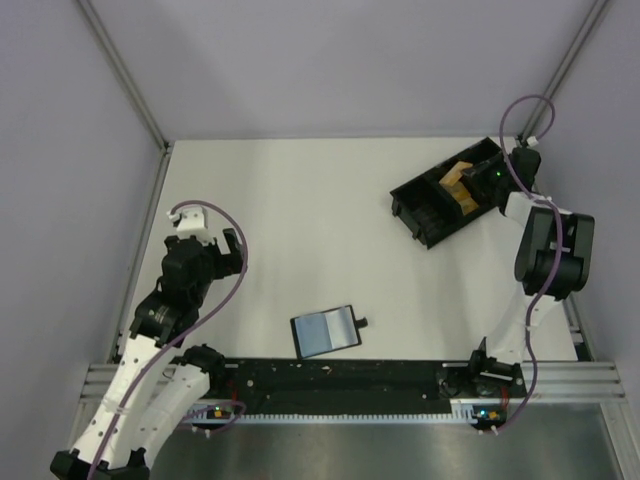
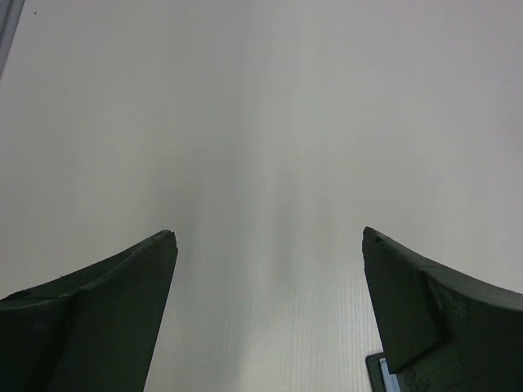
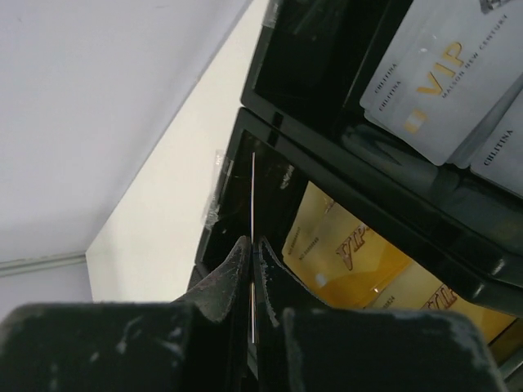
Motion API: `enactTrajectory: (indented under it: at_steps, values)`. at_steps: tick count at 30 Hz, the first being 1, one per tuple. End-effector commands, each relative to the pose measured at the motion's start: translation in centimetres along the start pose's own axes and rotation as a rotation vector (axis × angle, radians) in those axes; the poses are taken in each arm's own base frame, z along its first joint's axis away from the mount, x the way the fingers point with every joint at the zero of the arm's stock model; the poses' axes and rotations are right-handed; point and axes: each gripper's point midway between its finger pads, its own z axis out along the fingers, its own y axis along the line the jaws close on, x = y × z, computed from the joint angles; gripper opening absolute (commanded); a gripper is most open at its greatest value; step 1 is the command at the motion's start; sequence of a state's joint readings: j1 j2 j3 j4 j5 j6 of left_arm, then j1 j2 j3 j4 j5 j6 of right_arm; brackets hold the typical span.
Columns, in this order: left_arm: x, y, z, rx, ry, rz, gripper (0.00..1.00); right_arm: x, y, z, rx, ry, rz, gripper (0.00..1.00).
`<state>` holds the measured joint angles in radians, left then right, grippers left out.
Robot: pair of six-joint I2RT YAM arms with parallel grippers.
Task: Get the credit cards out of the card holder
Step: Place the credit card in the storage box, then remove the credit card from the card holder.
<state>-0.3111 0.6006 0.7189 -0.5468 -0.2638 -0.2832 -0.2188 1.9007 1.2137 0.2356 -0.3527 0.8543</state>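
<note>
The card holder (image 1: 325,332) lies open on the table near the front edge, blue-grey inside facing up, its black tab to the right. One corner of the card holder (image 2: 377,371) shows in the left wrist view. My left gripper (image 1: 236,255) hovers to its left, open and empty (image 2: 270,237). My right gripper (image 1: 490,180) is at the black tray (image 1: 440,215) at the back right. There it (image 3: 252,242) is shut on a thin credit card (image 3: 252,196) seen edge-on, over the tray's end compartment. Gold credit cards (image 3: 347,253) lie in the neighbouring compartment.
Silver VIP cards (image 3: 445,82) lie in another compartment of the tray. An orange-yellow card (image 1: 458,185) shows in the tray from above. Metal frame posts and grey walls bound the table on the left, back and right.
</note>
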Motion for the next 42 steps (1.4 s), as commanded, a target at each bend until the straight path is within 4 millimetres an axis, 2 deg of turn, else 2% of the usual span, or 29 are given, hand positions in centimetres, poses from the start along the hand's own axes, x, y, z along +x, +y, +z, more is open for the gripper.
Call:
enactTrajectory:
  at_steps: [1, 6, 12, 16, 18, 21, 25, 29, 31, 35, 39, 42]
  values:
    - [-0.7, 0.2, 0.2, -0.009, -0.026, 0.008, 0.98, -0.8, 1.2, 0.9, -0.043, -0.005, -0.048, 0.0]
    - [-0.7, 0.3, 0.2, -0.008, -0.027, 0.005, 0.98, -0.4, 0.6, 1.8, -0.026, -0.003, -0.015, 0.0]
    - [-0.7, 0.3, 0.1, -0.005, -0.032, 0.001, 0.98, 1.1, 0.5, 2.6, -0.016, 0.037, 0.007, 0.01]
    - [-0.8, 0.4, 0.0, -0.007, -0.034, 0.0, 0.97, 1.5, 0.4, 2.5, 0.014, 0.055, -0.011, 0.15]
    - [-0.8, 0.4, -0.1, -0.004, -0.038, -0.002, 0.97, 1.5, 0.2, 2.0, 0.043, 0.054, -0.026, 0.31]
    - [-0.9, 0.3, -0.2, 0.003, -0.042, -0.003, 0.97, 1.0, 0.5, 0.7, 0.076, 0.052, -0.075, 0.44]
    - [-0.9, 0.2, -0.4, 0.009, -0.046, -0.006, 0.97, 0.2, 0.8, -2.3, 0.152, 0.036, -0.145, 0.58]
    - [-1.1, 0.1, -0.7, 0.019, -0.059, -0.012, 0.97, -0.4, 2.9, -6.4, 0.182, 0.001, -0.246, 0.68]
    - [-1.3, 0.1, -0.8, 0.022, -0.069, -0.016, 0.96, 0.4, 4.1, -8.3, 0.179, -0.002, -0.308, 0.74]
    - [-1.4, 0.2, -1.1, 0.019, -0.082, -0.022, 0.96, 4.1, 7.2, -12.0, 0.132, 0.02, -0.45, 0.8]
    - [-1.6, 0.5, -1.3, 0.009, -0.095, -0.032, 0.96, 11.4, 10.8, -15.2, 0.014, 0.114, -0.624, 0.82]
    - [-1.6, 0.6, -1.3, 0.003, -0.1, -0.035, 0.96, 18.0, 12.8, -17.9, -0.105, 0.217, -0.745, 0.82]
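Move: The card is in my closed right fingers. The gold-card compartment of the storage box lies roughly 3 cm ahead of the right hand, a centimetre left and about 8 cm below. At that same depth, the silver cards lie some 7 cm ahead and 7 cm right, and the empty compartment 3 cm back and 9 cm left. From my idle left hand the gold compartment is about 31 cm ahead, 57 cm right and 16 cm lower. I lower the card with my right hand about 4 cm towards the gold compartment, tipping the fingers a little further down, and spread them wide to let it go. Then I back out and rise clear, swinging left over the empty compartment to finish some 14 cm back and 14 cm left of the start, while the hand rolls its left side down and turns counter-clockwise. ##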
